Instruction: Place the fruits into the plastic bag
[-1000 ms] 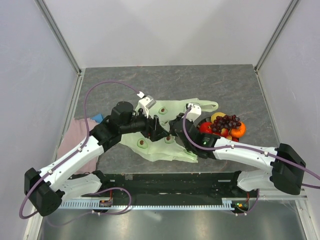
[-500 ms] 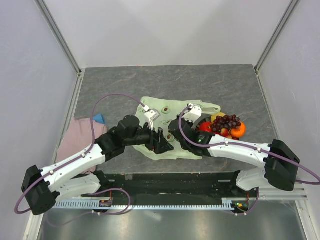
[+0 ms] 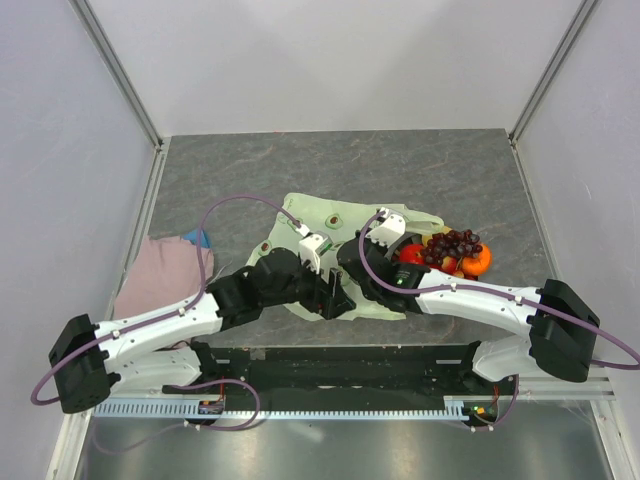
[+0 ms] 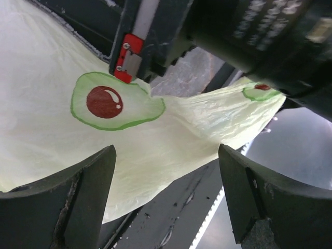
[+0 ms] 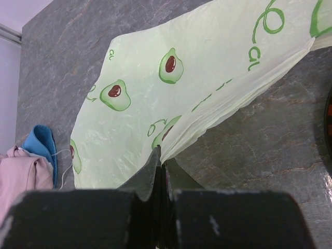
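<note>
The plastic bag (image 3: 325, 215), pale green with avocado prints, lies crumpled mid-table. My right gripper (image 5: 162, 155) is shut on a pinched edge of the plastic bag (image 5: 171, 67) and holds it raised. My left gripper (image 4: 166, 192) stands open just above the bag's hanging sheet (image 4: 52, 129), with nothing between its fingers (image 4: 78, 197). In the top view the left gripper (image 3: 335, 295) sits at the bag's near edge, close beside the right gripper (image 3: 343, 272). The fruits are piled to the right: grapes (image 3: 455, 242), an orange (image 3: 477, 260), a red apple (image 3: 412, 254) and a lemon (image 3: 435, 233).
A pink cloth (image 3: 160, 280) lies at the left edge with a small blue item (image 3: 197, 238) beside it. The black rail (image 3: 330, 365) runs along the table's near edge, on the near side of both grippers. The right arm's body (image 4: 259, 31) looms close above my left fingers.
My left arm has swung toward the near edge and to the right, ending beside the right gripper. The bag has barely shifted.
</note>
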Controlling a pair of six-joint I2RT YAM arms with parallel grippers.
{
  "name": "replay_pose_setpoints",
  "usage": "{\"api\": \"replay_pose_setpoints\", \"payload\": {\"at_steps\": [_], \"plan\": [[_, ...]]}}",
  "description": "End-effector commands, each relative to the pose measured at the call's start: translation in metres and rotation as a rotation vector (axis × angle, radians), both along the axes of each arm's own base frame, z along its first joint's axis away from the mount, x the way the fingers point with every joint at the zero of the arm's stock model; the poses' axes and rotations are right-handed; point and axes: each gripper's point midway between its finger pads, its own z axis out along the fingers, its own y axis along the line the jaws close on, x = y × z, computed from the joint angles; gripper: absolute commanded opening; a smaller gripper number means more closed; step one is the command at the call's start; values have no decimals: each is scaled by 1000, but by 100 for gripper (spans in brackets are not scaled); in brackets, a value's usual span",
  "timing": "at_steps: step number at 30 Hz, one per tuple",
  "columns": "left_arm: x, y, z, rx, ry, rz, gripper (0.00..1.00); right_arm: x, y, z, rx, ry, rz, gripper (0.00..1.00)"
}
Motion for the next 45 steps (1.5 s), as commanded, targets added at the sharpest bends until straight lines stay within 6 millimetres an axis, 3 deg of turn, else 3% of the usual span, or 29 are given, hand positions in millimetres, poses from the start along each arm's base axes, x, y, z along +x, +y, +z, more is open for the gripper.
{"api": "replay_pose_setpoints", "payload": {"at_steps": [1,4,5,8,15,25,29,31,38,41,45], "plan": [[13,-9,2,7,-51,56,87,3,4,18,51,-31,-26,0],[15,-11,-9,31,-33,79,81,3,2,19,56,-35,-30,0],[16,-12,-11,35,-29,85,71,3,0,19,53,-34,-31,0],[19,-14,-11,27,-36,96,58,2,0,19,58,-35,-32,0],[22,-24,-18,10,-27,88,50,1,-2,19,67,-37,-37,0],[26,-27,-24,9,-25,103,2,-1,-8,17,75,-40,-48,0],[24,-24,-28,11,-25,104,2,-3,-11,10,66,-29,-46,0],[27,-19,-29,17,-39,128,2,-5,-13,5,55,-22,-40,9],[19,-2,-38,25,-41,130,2,-13,-23,-6,8,-2,6,63],[19,4,-41,39,-40,145,2,-14,-31,-13,-5,9,11,70],[24,16,-49,109,-52,175,2,-12,-42,-22,11,41,6,70]]}}
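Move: The near edge of the plastic bag hangs just beyond the left hand's open fingers, roughly 2 cm ahead, 2 cm to the right and 3 cm lower. From the right hand, which already grips the bag's far rim, that edge lies about 11 cm back, level sideways, 3 cm lower. The tomato sits some 13 cm to the right hand's right, 2 cm back and 12 cm below; the grapes are about 22 cm right, level ahead, 10 cm below. The left hand pinches the bag's near edge, sinking 5 cm; the right lets go, easing 3 cm right. ##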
